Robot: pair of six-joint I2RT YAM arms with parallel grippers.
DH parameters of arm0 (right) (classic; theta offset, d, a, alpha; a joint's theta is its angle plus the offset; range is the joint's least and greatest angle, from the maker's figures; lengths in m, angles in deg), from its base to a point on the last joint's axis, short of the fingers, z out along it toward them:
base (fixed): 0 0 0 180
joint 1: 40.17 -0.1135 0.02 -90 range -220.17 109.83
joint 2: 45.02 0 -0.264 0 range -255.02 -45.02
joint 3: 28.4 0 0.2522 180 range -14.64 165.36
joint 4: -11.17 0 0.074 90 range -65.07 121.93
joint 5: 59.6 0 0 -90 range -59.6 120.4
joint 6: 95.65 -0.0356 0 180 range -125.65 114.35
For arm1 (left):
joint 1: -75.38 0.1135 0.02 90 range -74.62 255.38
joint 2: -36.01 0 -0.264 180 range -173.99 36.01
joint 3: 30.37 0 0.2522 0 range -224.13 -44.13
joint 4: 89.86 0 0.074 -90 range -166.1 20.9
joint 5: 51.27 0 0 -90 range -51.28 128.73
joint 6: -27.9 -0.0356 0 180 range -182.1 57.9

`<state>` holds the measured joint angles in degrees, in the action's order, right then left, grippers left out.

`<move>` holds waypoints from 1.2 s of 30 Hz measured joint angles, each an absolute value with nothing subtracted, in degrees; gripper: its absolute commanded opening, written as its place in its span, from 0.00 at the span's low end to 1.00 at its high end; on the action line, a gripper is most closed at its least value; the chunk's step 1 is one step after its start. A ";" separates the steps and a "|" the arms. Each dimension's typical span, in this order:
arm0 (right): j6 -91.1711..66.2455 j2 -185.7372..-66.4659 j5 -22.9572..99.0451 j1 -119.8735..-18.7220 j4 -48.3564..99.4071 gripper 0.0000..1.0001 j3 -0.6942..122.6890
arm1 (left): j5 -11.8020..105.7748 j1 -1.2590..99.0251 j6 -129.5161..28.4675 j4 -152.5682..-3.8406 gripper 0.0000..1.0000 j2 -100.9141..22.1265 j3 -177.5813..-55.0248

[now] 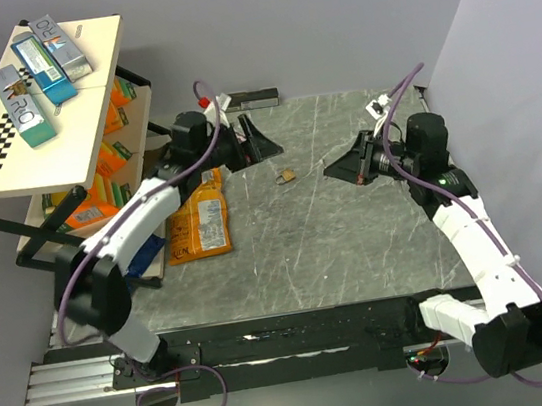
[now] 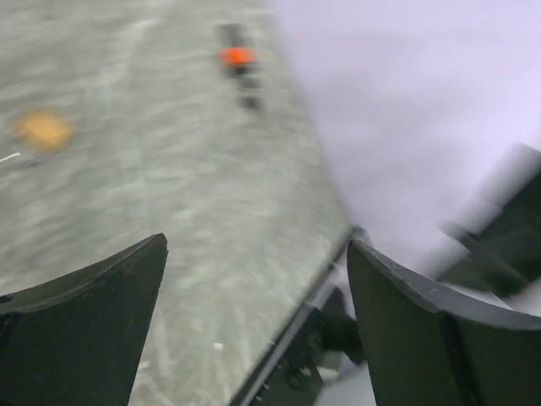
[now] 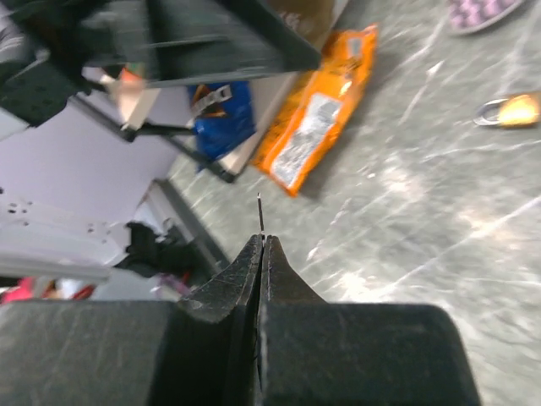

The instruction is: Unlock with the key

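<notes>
A thin metal key [image 3: 260,216] pokes edge-on out of my right gripper [image 3: 262,239], whose jaws are pressed shut on it. From above, that gripper [image 1: 330,168] hovers right of a small brass padlock [image 1: 287,175] lying on the grey table; the padlock [image 3: 511,110] also shows at the right edge of the right wrist view. My left gripper [image 1: 265,148] hangs open just up-left of the padlock, nothing between its fingers. Its own view is blurred: the gripper [image 2: 258,245] is wide open, the brass padlock [image 2: 42,128] is a smudge at the left, and a small orange-red object [image 2: 237,55] lies far off.
A shelf rack [image 1: 43,164] with boxes on top stands at the left. An orange snack bag [image 1: 201,223] lies on the table beside it. A dark box [image 1: 251,96] sits at the table's back edge. Walls close in behind and on the right.
</notes>
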<state>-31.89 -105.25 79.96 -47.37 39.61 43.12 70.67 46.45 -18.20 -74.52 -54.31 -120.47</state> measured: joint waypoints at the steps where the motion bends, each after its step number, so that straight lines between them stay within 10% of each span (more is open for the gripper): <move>1: -30.99 -104.68 78.41 -47.31 40.87 0.00 43.69 | 67.94 46.91 -18.36 -72.26 0.77 -56.58 -121.85; 5: -28.91 -103.13 74.22 -47.31 42.86 0.00 44.80 | 61.69 47.44 -20.11 -63.24 0.61 -67.21 -129.06; 36: -27.25 -111.41 71.77 -47.31 43.85 0.00 48.48 | 48.35 46.28 -31.41 -44.53 0.42 -100.91 -158.24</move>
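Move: Below and ahead of the empty left hand lies the brass padlock, roughly 12 cm forward, 4 cm to its right and 28 cm down. The round patterned pad lies about 9 cm farther out than the padlock and 10 cm left of it; the orange bag is some 23 cm left of the padlock and 8 cm nearer the base. From the right hand, which holds the small key, the padlock is about 21 cm ahead, 7 cm left and 28 cm below. Swooping down some 25 cm and forward about 12, the left hand heads for the padlock on the table, tipping its fingers some 40 degrees to a steep downward slant and narrowing them from nearly wide to under half open; they come close beside the shackle end without a visible touch. Meanwhile the right hand keeps its pinch on the key and eases about 4 cm forward, still high. ##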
